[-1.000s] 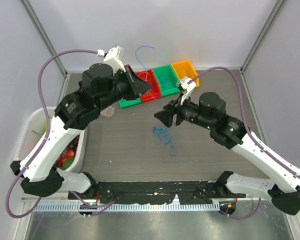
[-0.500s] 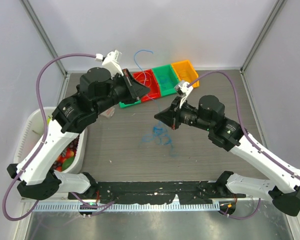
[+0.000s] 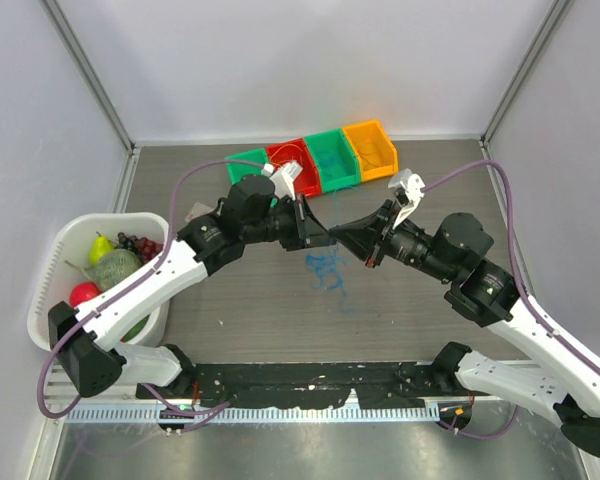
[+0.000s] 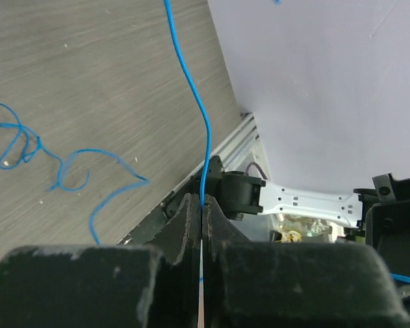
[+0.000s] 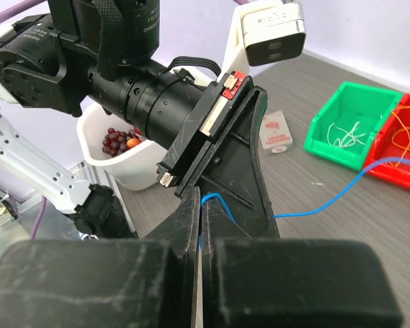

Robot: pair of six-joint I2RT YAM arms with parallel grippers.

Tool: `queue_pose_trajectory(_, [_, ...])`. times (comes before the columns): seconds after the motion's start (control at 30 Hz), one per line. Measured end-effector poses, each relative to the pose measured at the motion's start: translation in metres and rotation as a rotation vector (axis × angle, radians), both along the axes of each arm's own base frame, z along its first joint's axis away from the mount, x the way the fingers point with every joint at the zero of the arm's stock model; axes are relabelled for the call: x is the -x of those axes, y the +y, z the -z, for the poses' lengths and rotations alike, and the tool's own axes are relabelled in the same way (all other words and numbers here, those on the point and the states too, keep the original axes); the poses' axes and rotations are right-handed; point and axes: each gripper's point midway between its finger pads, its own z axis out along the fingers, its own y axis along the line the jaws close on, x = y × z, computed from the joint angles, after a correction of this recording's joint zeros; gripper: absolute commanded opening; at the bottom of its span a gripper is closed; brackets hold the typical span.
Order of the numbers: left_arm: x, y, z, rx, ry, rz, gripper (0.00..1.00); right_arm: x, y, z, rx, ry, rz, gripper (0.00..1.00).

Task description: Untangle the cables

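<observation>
A thin blue cable is pinched in my left gripper, which is shut on it. My right gripper is shut on the same blue cable, a little way above the left fingertips. In the top view the left gripper and right gripper seem to meet tip to tip above the table's middle. The rest of the blue cable lies below them as a loose tangle. Orange-yellow cables lie in a red bin, whitish ones in a green bin.
A row of bins stands at the back: small green, red, green, orange. A white basket of fruit sits at the left. A small white packet lies near the green bin.
The left arm swung down from the back to the table's middle, still holding the blue cable. The right gripper, open a second ago, moved up and shut on that cable.
</observation>
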Motion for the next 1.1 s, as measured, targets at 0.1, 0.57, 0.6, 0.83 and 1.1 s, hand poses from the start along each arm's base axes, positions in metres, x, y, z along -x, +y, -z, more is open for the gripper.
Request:
queue_pose_trajectory(0.1, [-0.001, -0.003, 0.013, 0.029, 0.029, 0.008, 0.32, -0.005, -0.001, 0.010, 0.020, 0.020, 0.024, 0.01])
queue_pose_trajectory(0.57, [-0.028, 0.118, 0.041, -0.142, -0.072, -0.426, 0.79, -0.051, -0.012, -0.041, -0.023, -0.092, 0.246, 0.01])
queue_pose_trajectory(0.6, [-0.027, 0.126, 0.042, -0.150, -0.081, -0.448, 0.80, -0.056, -0.010, -0.040, -0.010, -0.093, 0.260, 0.01])
queue_pose_trajectory(0.83, [-0.010, 0.153, 0.039, -0.155, -0.163, -0.480, 0.82, -0.122, -0.007, -0.018, 0.099, -0.097, 0.380, 0.01])
queue_pose_trajectory(1.1, [0.003, 0.151, 0.058, -0.159, -0.145, -0.422, 0.82, -0.231, -0.014, 0.024, 0.220, -0.127, 0.447, 0.01])
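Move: Both hands still pinch the loose blue cable close together. The right green box, where blue cable already lies, is about 31 cm ahead of the right hand, 3 cm right and 36 cm below; the red box stands 11 cm left of that box and 2 cm nearer, the orange box 9 cm right of it and 2 cm farther. From the left hand the right green box is about 28 cm ahead, 4 cm right; the blue tangle lies 3 cm ahead, straight below by roughly 30. The left fingers let go of the blue cable, opening wide, and the hand backs off about 15 cm left and 5 cm down, turning some 25 degrees counter-clockwise. The right hand keeps its pinch, lifts about 4 cm, then carries the cable some 23 cm forward towards the right green box, sinking again while turning about 25 degrees clockwise. ##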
